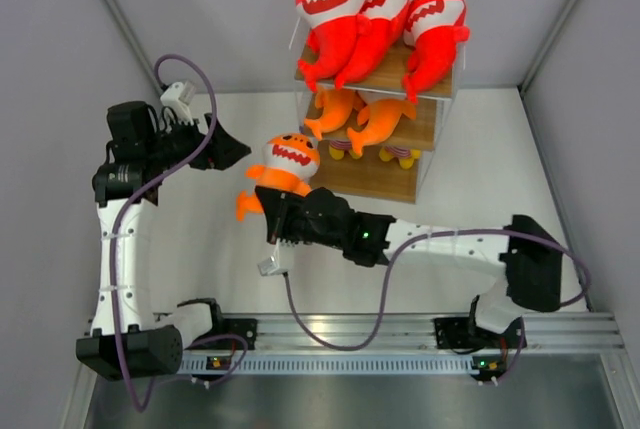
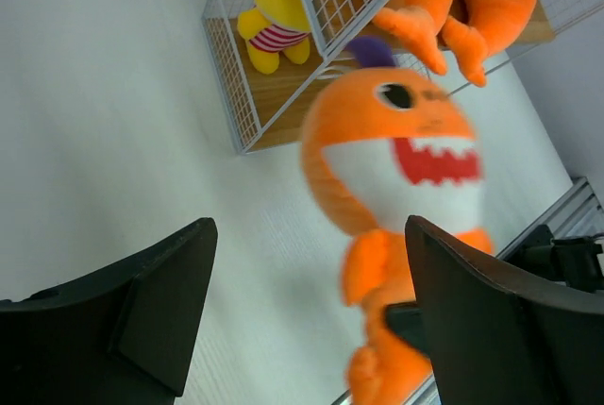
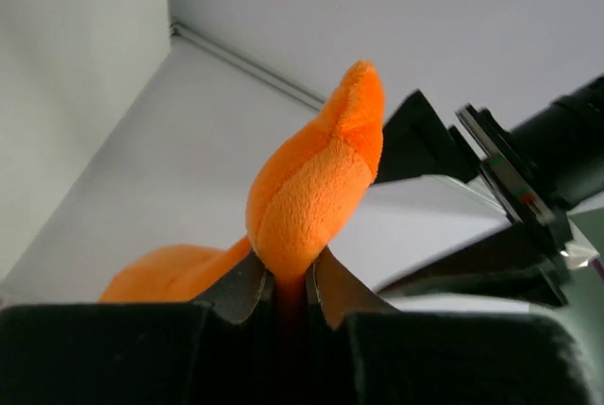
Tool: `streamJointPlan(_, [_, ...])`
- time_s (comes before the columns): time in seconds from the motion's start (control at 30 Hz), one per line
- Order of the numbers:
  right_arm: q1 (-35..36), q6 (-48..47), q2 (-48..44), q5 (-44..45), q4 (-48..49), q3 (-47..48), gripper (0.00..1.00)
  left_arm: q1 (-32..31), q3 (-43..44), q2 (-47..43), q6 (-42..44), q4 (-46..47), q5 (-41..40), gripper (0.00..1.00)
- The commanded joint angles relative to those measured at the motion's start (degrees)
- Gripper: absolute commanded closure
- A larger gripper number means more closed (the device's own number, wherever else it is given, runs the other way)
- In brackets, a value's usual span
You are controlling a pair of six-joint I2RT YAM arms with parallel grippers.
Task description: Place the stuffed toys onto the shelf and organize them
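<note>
Three red shark plushes (image 1: 375, 19) sit on the top board of the shelf (image 1: 375, 177), and two orange fish plushes (image 1: 362, 114) lie on the middle board. A third orange fish plush (image 1: 288, 162) hangs in front of the shelf's left side. My right gripper (image 1: 266, 203) is shut on its lower fin; in the right wrist view the orange fin (image 3: 316, 178) is pinched between the jaws of that gripper (image 3: 291, 287). My left gripper (image 1: 230, 148) is open just left of the plush. In the left wrist view the gripper (image 2: 311, 306) is empty, with the fish plush (image 2: 396, 145) beyond it.
Yellow striped toys (image 1: 400, 156) sit on a lower board, and one yellow striped toy (image 2: 274, 8) shows behind the wire frame (image 2: 231, 75). White enclosure walls close in left, right and back. A metal rail (image 1: 400, 329) with the arm bases runs along the near edge.
</note>
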Motion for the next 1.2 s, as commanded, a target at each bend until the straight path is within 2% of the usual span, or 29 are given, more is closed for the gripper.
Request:
streamJointPlan(0.0, [2.9, -2.6, -11.9, -0.1, -28.3, 3.5, 1.0, 0.3, -1.6, -1.2, 4.0, 2.0, -2.5, 0.14])
streamJointPlan(0.1, [7.3, 4.2, -14.3, 5.7, -42.2, 5.9, 1.0, 0.3, -2.3, -1.0, 5.2, 2.0, -3.6, 0.14])
streamJointPlan(0.13, [10.0, 7.8, -13.8, 7.9, -45.6, 8.0, 1.0, 0.3, -2.3, -0.9, 5.4, 2.0, -3.6, 0.14])
streamJointPlan(0.17, [11.3, 9.9, -13.4, 11.9, -53.5, 9.4, 1.0, 0.3, -2.4, -0.8, 5.5, 2.0, -3.5, 0.14])
streamJointPlan(0.23, [14.1, 15.6, -12.0, 14.0, -61.8, 14.3, 1.0, 0.3, -2.5, -1.1, 6.0, 1.9, -2.7, 0.14])
streamJointPlan(0.33, [15.7, 20.1, -11.3, 15.9, -71.0, 19.5, 1.0, 0.3, -3.0, -1.5, 6.5, 2.0, -2.0, 0.14])
streamJointPlan(0.4, [16.6, 21.7, -10.6, 20.5, -75.7, 21.8, 1.0, 0.3, -3.5, -2.0, 6.5, 2.0, -1.7, 0.14])
streamJointPlan(0.47, [16.9, 22.3, -10.2, 27.9, -77.4, 22.4, 1.0, 0.3, -3.8, -2.3, 8.2, 2.0, -1.4, 0.14])
streamJointPlan(0.57, [16.8, 22.9, -10.2, 32.3, -81.3, 22.3, 1.0, 0.3, -4.0, -2.6, 8.6, 2.0, -0.7, 0.14])
streamJointPlan(0.67, [15.6, 22.7, -10.2, 32.6, -83.9, 22.1, 1.0, 0.3, -3.9, -2.5, 8.7, 2.0, 0.4, 0.14])
streamJointPlan(0.9, [7.1, 17.4, -12.8, 33.4, -83.9, 20.9, 1.0, 0.3, -3.9, -2.5, 9.3, 2.0, 1.7, 0.15])
streamJointPlan(1.17, [4.9, 15.8, -15.5, 32.3, -84.3, 21.5, 1.0, 0.3, -4.9, -3.4, 10.3, 1.9, 1.8, 0.15])
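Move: Some 26 cm ahead, 22 cm to the right and 6 cm below the right hand, which already holds an orange shark by its tail, lies the shelf's middle board. On it the left orange toy sits about 25 cm ahead and 14 cm right of that hand, the right orange toy about 25 cm ahead and 25 cm right, both near hand height. From the left hand the board is about 19 cm ahead, 29 cm right, 11 cm below. Carrying the orange shark by its tail, the right hand swings right past the open left hand's side of the table, first drawing back about 10 cm, then coming forward nearly as far, to end some 20 cm farther right in front of the shelf. The wrist turns over 50 degrees, bringing fingers that pointed left round to forward and down; they keep their pinch. The empty left hand, still open, sinks slightly. ##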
